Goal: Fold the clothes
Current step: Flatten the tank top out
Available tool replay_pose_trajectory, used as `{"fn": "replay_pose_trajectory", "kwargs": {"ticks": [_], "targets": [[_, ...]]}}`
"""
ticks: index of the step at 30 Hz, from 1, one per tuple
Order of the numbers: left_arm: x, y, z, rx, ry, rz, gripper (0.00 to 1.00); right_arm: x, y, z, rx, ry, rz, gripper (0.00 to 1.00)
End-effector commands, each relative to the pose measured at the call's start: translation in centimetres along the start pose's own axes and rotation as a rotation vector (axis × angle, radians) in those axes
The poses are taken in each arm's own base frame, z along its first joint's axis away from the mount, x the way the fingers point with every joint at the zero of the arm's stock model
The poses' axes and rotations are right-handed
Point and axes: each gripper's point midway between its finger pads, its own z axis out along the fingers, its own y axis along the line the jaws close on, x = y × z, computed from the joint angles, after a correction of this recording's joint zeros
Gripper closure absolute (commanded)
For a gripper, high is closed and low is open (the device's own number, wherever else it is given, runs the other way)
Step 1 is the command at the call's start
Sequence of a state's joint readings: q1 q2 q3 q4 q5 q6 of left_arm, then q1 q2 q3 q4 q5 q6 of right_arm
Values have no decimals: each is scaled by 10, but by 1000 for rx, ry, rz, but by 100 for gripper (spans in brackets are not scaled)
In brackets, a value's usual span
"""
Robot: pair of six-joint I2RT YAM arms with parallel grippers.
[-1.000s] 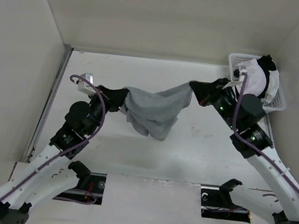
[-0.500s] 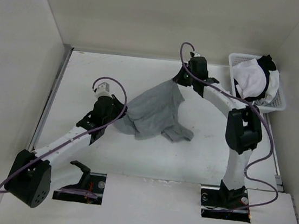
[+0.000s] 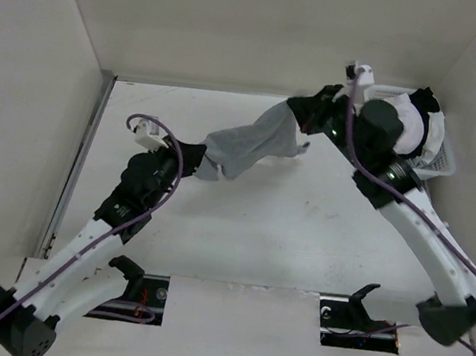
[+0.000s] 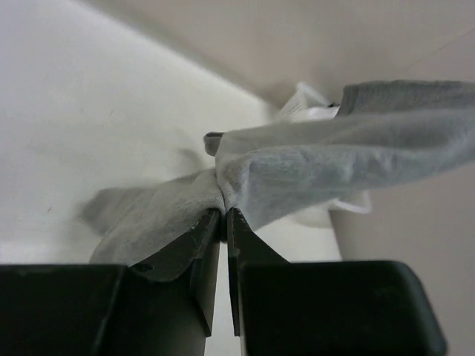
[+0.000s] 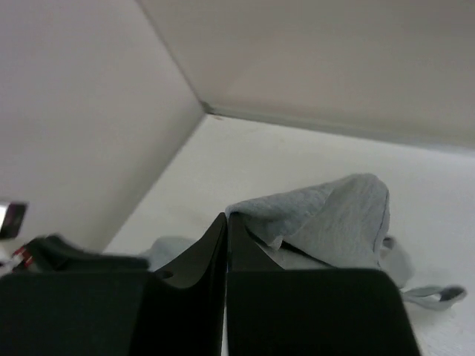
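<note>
The clothes, a heather-grey T-shirt [image 3: 251, 142], hang bunched into a narrow band between my two grippers above the back of the table. My left gripper [image 3: 197, 161] is shut on the band's lower left end. In the left wrist view the jaws [image 4: 224, 213] pinch a fold of the T-shirt [image 4: 334, 159], which stretches away to the right. My right gripper [image 3: 301, 116] is shut on the upper right end, close to the back wall. The right wrist view has its jaws [image 5: 226, 217] closed on an edge of the grey fabric [image 5: 338, 215], with a loose sleeve trailing below.
A white plastic basket [image 3: 440, 161] stands at the back right corner, holding a white garment with black trim [image 3: 411, 123]; my right arm's wrist passes right in front of it. White walls close the table [image 3: 302, 225] at the left, back and right.
The T-shirt, which sagged onto the table half a second ago, is now lifted and pulled into a taut band. The right arm's elbow has swung away from the basket, and the left arm has drawn back.
</note>
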State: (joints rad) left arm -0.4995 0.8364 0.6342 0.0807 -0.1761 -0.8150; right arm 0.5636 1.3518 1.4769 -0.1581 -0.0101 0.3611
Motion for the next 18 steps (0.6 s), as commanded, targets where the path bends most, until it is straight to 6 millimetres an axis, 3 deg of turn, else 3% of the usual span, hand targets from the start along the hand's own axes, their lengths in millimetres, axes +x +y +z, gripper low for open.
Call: {"fn": "replay_pose_trajectory", "kwargs": {"ticks": [1,2,4,5,7,9,12,15,18], "targets": [[-70,-60,-40,140,-194,28,94,-45,42,-70,-91,-140,-58,99],[-81,-68,-53,157,-227,44,94,-50,55,-93,-129,-165,-57,98],[-88,-74,-66,166,-252,65,94,-57,61,-120,-156,-205,-44,98],[-89,-77,-70,170,-257,72,93,-59,61,-129,-163,-219,-38,98],[-85,-79,-72,172,-249,91,93,-57,45,-128,-117,-218,-24,98],[-73,-75,-68,161,-223,103,93,-44,21,-108,-52,-175,-7,98],[-53,-58,-52,115,-178,129,93,-6,-15,-62,15,-66,17,97],[-32,-26,-25,27,-143,153,92,46,-59,-6,76,64,54,96],[-4,13,16,-58,-65,147,91,102,-107,46,137,182,102,97]]}}
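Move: Both hands hold the tank top by its edge, stretched as a narrow, slanting band in the air. Its middle lies about 10 cm right of the left hand, 1 cm ahead and 2 cm lower. From the higher right hand it is some 9 cm left, 6 cm back and 16 cm below. The clothes basket stands roughly 31 cm right of the right hand, 9 cm farther out and 33 cm lower. Still pinching the tank top, both hands whip up and back some 15 cm, then swing forward and down. ##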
